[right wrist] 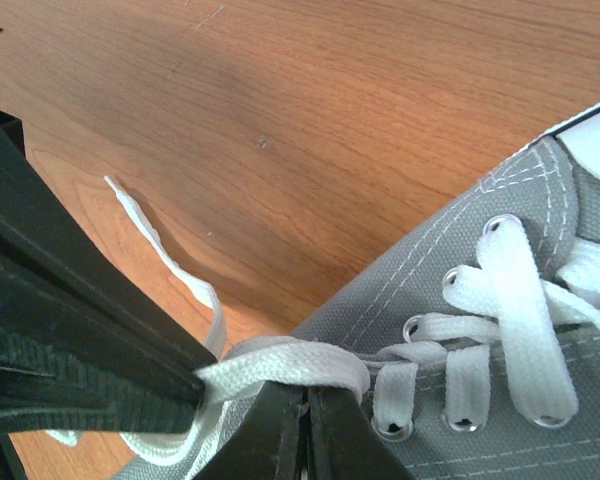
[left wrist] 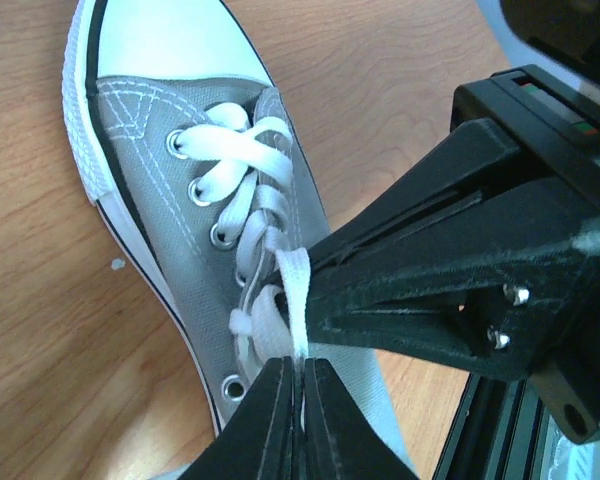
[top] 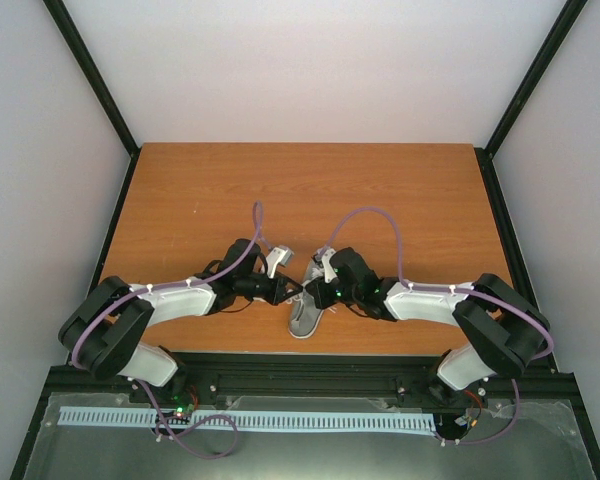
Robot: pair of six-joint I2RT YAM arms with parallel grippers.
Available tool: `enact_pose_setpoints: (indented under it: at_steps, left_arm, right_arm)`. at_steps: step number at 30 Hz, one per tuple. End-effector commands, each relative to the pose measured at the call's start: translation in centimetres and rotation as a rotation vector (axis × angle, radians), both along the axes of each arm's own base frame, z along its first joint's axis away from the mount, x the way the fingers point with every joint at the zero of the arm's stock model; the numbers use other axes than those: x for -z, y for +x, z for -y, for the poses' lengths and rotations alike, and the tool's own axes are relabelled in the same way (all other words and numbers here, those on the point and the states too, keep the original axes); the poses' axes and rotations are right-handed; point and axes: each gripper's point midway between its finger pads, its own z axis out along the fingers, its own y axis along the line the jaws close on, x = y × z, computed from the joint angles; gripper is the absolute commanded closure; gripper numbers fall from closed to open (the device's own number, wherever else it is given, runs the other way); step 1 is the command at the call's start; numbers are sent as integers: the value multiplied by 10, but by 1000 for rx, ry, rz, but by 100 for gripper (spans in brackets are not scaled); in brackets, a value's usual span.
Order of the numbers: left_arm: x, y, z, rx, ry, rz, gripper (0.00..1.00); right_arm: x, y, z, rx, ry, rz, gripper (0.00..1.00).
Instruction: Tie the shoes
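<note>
The grey canvas shoe [top: 302,320] with white toe cap lies near the table's front edge, toe away from that edge. In the left wrist view the shoe [left wrist: 170,210] fills the left side. My left gripper [left wrist: 300,375] is shut on a white lace [left wrist: 298,300] that runs taut up from its tips. The right gripper's black fingers [left wrist: 400,260] meet that same strand just above. In the right wrist view my right gripper [right wrist: 305,400] is shut, with the lace [right wrist: 280,365] folded over its tips. The left gripper's fingers [right wrist: 70,360] hold the strand's other side. Both grippers [top: 283,290] [top: 317,293] meet over the shoe.
A loose lace end [right wrist: 150,225] trails over the wooden table [top: 310,190] beside the shoe. A black rail [left wrist: 490,440] runs along the near edge just in front of the shoe. Grey enclosure walls stand on three sides.
</note>
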Motion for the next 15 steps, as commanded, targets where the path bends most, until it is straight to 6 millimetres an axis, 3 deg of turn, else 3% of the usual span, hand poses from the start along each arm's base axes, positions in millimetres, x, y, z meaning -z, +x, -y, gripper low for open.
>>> enact_pose_setpoints:
  at_steps: [1,9,12,15]
  left_arm:
    - [-3,-1,2,9,6,10,89]
    - [-49,19,-4,-116,-14,74,58]
    - [-59,31,-10,-176,5,53,54]
    - [-54,41,-13,-200,35,-20,56]
  right_arm:
    - [-2,2,5,46,21,23,97]
    - [7,-2,6,34,7,4,97]
    - [7,-3,7,33,8,4,97]
    - [8,-3,7,29,8,2,97]
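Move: The left fingers hold the lace loop between their tips. The knot lies about 3 cm to their right and 2 cm lower, the shoe's toe cap roughly 8 cm ahead, 5 cm right and 5 cm below, and the heel some 10 cm behind, 1 cm right, also 5 cm below. The right fingers are shut on the lace at the knot, which sits about 1 cm beneath them; the loop is some 3 cm to their left and 2 cm higher. The left fingers let go of the lace loop, opening to nearly half their range, and only once they are parting does the hand lift clear, about 5 cm up and 2 or 3 cm forward, turning slightly counter-clockwise. The right hand stays put, low over the shoe, shut, keeping its pinch on the lace at the knot. ##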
